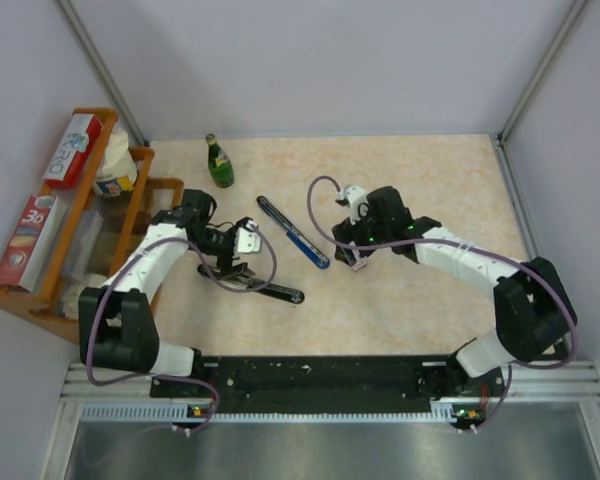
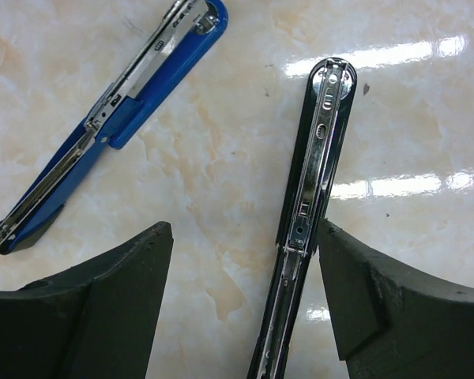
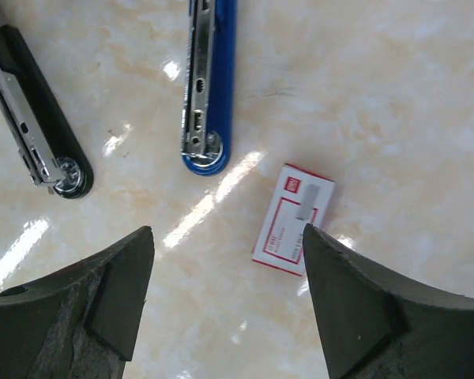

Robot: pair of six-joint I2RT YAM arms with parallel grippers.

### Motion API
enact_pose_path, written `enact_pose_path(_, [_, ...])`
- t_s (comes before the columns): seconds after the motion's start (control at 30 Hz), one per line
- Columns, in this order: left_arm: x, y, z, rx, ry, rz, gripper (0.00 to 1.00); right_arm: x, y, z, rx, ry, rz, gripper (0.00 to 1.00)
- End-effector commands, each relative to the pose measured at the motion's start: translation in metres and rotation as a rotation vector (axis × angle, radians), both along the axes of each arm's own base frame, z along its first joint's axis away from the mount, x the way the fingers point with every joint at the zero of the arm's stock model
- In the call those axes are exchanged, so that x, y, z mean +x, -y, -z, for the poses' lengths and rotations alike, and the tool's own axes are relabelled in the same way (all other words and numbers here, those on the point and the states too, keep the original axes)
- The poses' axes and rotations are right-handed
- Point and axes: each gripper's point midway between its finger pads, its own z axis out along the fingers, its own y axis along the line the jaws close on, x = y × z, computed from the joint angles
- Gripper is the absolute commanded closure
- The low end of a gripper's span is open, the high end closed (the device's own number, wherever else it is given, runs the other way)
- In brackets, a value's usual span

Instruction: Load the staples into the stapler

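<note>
The staples [image 3: 294,219] are a small flat white box with a red border, lying on the marble tabletop with a short grey strip on its lid. My right gripper [image 3: 229,237] hovers open just above; the box lies at the inner edge of its right finger [image 3: 355,308]. From the top view the box [image 1: 359,263] peeks out beside the right gripper [image 1: 352,250]. Two staplers lie opened out flat: a blue stapler [image 1: 293,232] [image 3: 209,87] and a black stapler [image 1: 255,283] [image 2: 316,181]. My left gripper [image 2: 245,229] is open over the black one, its metal channel close beside the right finger [image 2: 379,300].
A green bottle [image 1: 218,162] stands at the back left. A wooden rack [image 1: 75,220] with boxes and rolls lines the left side. Grey walls close the table in on three sides. The blue stapler [image 2: 118,110] lies to the left of the black one in the left wrist view.
</note>
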Motion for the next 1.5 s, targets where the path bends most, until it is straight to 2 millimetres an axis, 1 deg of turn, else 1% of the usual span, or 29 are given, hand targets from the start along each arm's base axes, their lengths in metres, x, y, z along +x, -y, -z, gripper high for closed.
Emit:
enact_pose_path(0.0, [0.0,0.004,0.02,0.08,0.036,0.059,0.21,0.004,0.012,-0.034,0.052,0.064,-0.037,0.25])
enact_pose_path(0.1, [0.003,0.01,0.035,0.15,0.056,0.076,0.22,0.002,0.021,-0.033,0.029,0.083,-0.042,0.25])
enact_pose_path(0.2, [0.002,0.019,0.048,0.21,0.051,0.105,0.22,0.001,0.027,-0.029,0.019,0.08,-0.031,0.25])
enact_pose_path(0.3, [-0.001,0.025,0.062,0.267,0.048,0.133,0.22,0.007,0.034,-0.026,0.019,0.071,0.001,0.25])
enact_pose_path(0.37, [-0.004,0.029,0.068,0.296,0.052,0.153,0.22,0.012,0.038,-0.026,0.022,0.073,0.018,0.25])
enact_pose_path(0.53, [-0.001,0.029,0.08,0.36,0.075,0.155,0.25,0.016,0.048,-0.024,0.043,0.05,0.047,0.25])
enact_pose_path(0.67, [0.004,0.028,0.087,0.404,0.074,0.14,0.31,0.016,0.05,-0.023,0.049,0.046,0.048,0.25])
enact_pose_path(0.8, [0.008,0.023,0.096,0.469,0.097,0.15,0.36,0.015,0.049,-0.024,0.059,0.046,0.039,0.25])
enact_pose_path(0.97, [0.006,0.018,0.104,0.513,0.115,0.189,0.47,0.014,0.049,-0.019,0.049,0.04,0.036,0.26])
enact_pose_path(1.07, [0.006,0.017,0.107,0.53,0.127,0.204,0.56,0.015,0.049,-0.014,0.047,0.023,0.041,0.26])
enact_pose_path(1.1, [0.008,0.016,0.107,0.533,0.134,0.205,0.58,0.014,0.049,-0.013,0.046,0.018,0.039,0.27])
enact_pose_path(1.23, [0.015,0.012,0.108,0.568,0.185,0.225,0.59,0.014,0.048,-0.007,0.042,0.002,0.038,0.27])
enact_pose_path(1.27, [0.017,0.011,0.108,0.581,0.203,0.239,0.6,0.015,0.048,-0.007,0.042,0.0,0.039,0.27])
enact_pose_path(1.33, [0.022,0.007,0.11,0.615,0.237,0.261,0.67,0.014,0.048,-0.005,0.04,-0.004,0.037,0.27])
enact_pose_path(1.47, [0.028,-0.001,0.111,0.669,0.29,0.309,0.69,0.014,0.048,-0.004,0.037,-0.006,0.039,0.27])
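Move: The open black stapler lies almost under the left hand, its middle about 10 cm below, roughly 2 cm to the right and 1 cm back. The blue stapler lies some 11 cm ahead and 12 cm right of the left hand; the staple box is about 26 cm right and 5 cm ahead of it. From the right hand, the black stapler's middle is roughly 24 cm to the left, 4 cm back and 8 cm below. Down some 9.5 cm and a little to the right goes the left hand, its fingers tipping about 30 degrees steeper as they narrow around the black stapler's metal magazine just right of the hinge; they pinch it, and the hand heads about 3 cm forward, low over the table. The open, empty right hand shifts about 5 cm right, away from the blue stapler. ##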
